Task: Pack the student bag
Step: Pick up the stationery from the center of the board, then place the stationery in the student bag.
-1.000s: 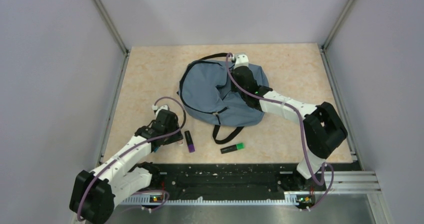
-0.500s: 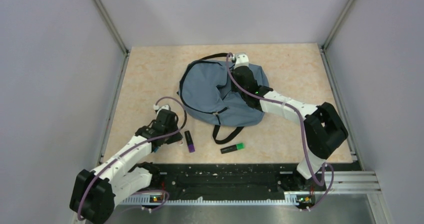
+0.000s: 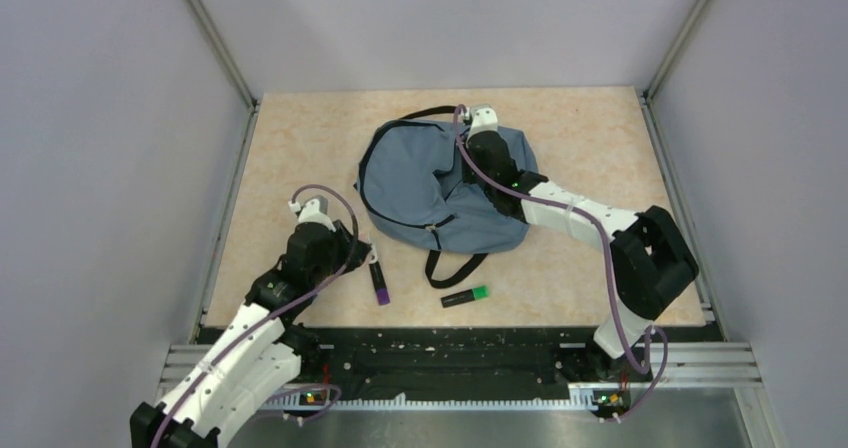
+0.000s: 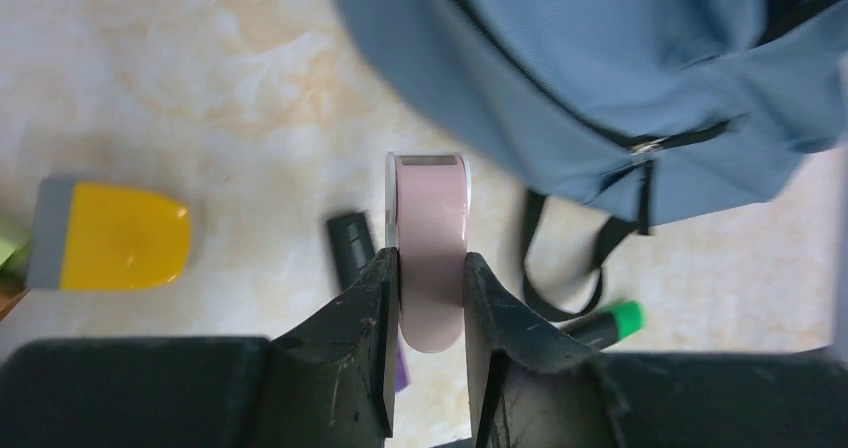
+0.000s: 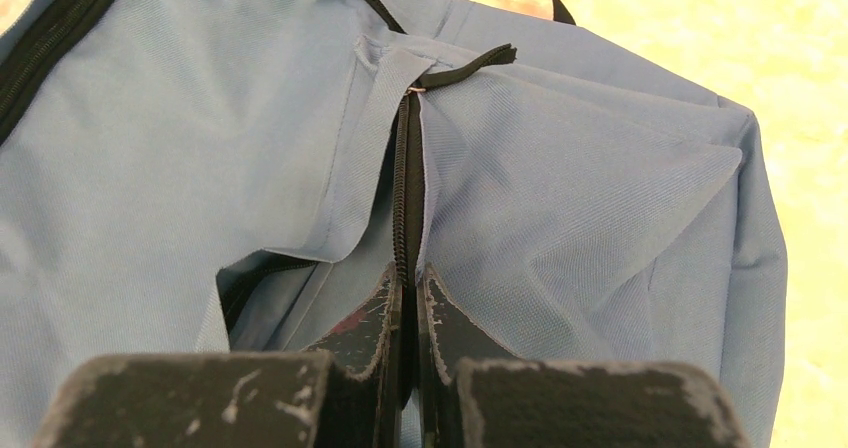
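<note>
The student bag [image 3: 430,183] lies slumped at the middle of the table, slate-blue with black zippers and straps. My right gripper [image 3: 468,166] sits on top of it, shut on the bag's black zipper edge [image 5: 405,198]; its fingertips [image 5: 385,303] pinch the seam, and a dark opening gapes just to their left. My left gripper [image 3: 358,258] hangs over the table in front and to the left of the bag, shut on a pink rounded block [image 4: 432,238]. The block is held upright above the table, and the bag [image 4: 600,58] lies beyond it.
A black marker with a purple cap [image 3: 379,282] lies below my left gripper. A black marker with a green cap [image 3: 465,295] lies near the front edge beside the bag's strap loop [image 3: 452,268]. A yellow and grey object [image 4: 110,236] rests left of the gripper. Walls enclose three sides.
My left jaws narrowed onto the pink block, and the left arm rose and drew back a little with it. The right arm stayed on the bag.
</note>
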Motion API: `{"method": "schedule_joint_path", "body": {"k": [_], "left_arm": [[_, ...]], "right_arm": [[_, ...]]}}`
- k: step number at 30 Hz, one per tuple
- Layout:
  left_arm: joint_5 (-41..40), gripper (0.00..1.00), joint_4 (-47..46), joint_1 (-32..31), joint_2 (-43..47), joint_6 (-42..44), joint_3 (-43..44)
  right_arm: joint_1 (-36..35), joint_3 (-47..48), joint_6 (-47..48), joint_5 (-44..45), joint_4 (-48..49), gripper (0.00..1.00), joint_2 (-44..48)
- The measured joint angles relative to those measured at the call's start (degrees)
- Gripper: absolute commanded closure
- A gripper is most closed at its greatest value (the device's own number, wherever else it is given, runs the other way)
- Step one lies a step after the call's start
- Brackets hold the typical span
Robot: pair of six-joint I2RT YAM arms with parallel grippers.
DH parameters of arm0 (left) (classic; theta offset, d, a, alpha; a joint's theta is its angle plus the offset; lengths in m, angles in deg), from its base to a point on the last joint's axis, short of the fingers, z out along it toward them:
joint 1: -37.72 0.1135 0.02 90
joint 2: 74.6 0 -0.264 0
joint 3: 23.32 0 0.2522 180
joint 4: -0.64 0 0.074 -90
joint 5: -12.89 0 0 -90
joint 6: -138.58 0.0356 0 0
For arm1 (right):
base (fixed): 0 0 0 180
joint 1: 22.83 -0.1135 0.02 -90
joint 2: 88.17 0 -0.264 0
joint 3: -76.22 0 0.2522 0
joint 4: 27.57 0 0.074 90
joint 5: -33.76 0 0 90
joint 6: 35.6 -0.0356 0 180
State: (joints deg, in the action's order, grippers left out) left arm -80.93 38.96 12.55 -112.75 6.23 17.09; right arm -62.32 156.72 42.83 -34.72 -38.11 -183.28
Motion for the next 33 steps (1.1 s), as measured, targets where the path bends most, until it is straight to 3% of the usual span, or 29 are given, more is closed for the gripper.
{"method": "schedule_joint_path", "body": {"k": [6,23,33], "left_arm": [[3.7,0.93,-10.1,0.0,-2.4,0.2,1.7],[34.3,0.92,-44.5,2.3,-53.6,0.3,34.9],[39.9,0.93,-47.3,4.5,-62.1,-0.4,36.0]], "right_arm": [[0.3,0.0,0.0,-1.1,-0.2,1.00,0.2],[0.4,0.0,-0.7,-5.2,-1.2,1.00,1.8],[0.4,0.0,-1.1,-5.7,-1.6,1.00,2.2]]}}
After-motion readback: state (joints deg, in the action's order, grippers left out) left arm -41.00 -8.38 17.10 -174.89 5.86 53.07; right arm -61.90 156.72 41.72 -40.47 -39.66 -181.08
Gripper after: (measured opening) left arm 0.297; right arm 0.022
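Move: The bag's pocket opening lies about 18 cm ahead of the left hand, which already holds the stapler, some 18 cm to its right and about 3 cm higher. The purple-capped marker is about 3 cm back, 1 cm right and 8 cm below; the green-capped one about 6 cm back, 20 cm right, equally low. From the right hand, pinching the pocket's edge, the opening is level, some 3 cm left and 4 cm below. Still pinching the stapler, the left hand sweeps about 25 cm forward-right to the pocket, rising, then dipping. ##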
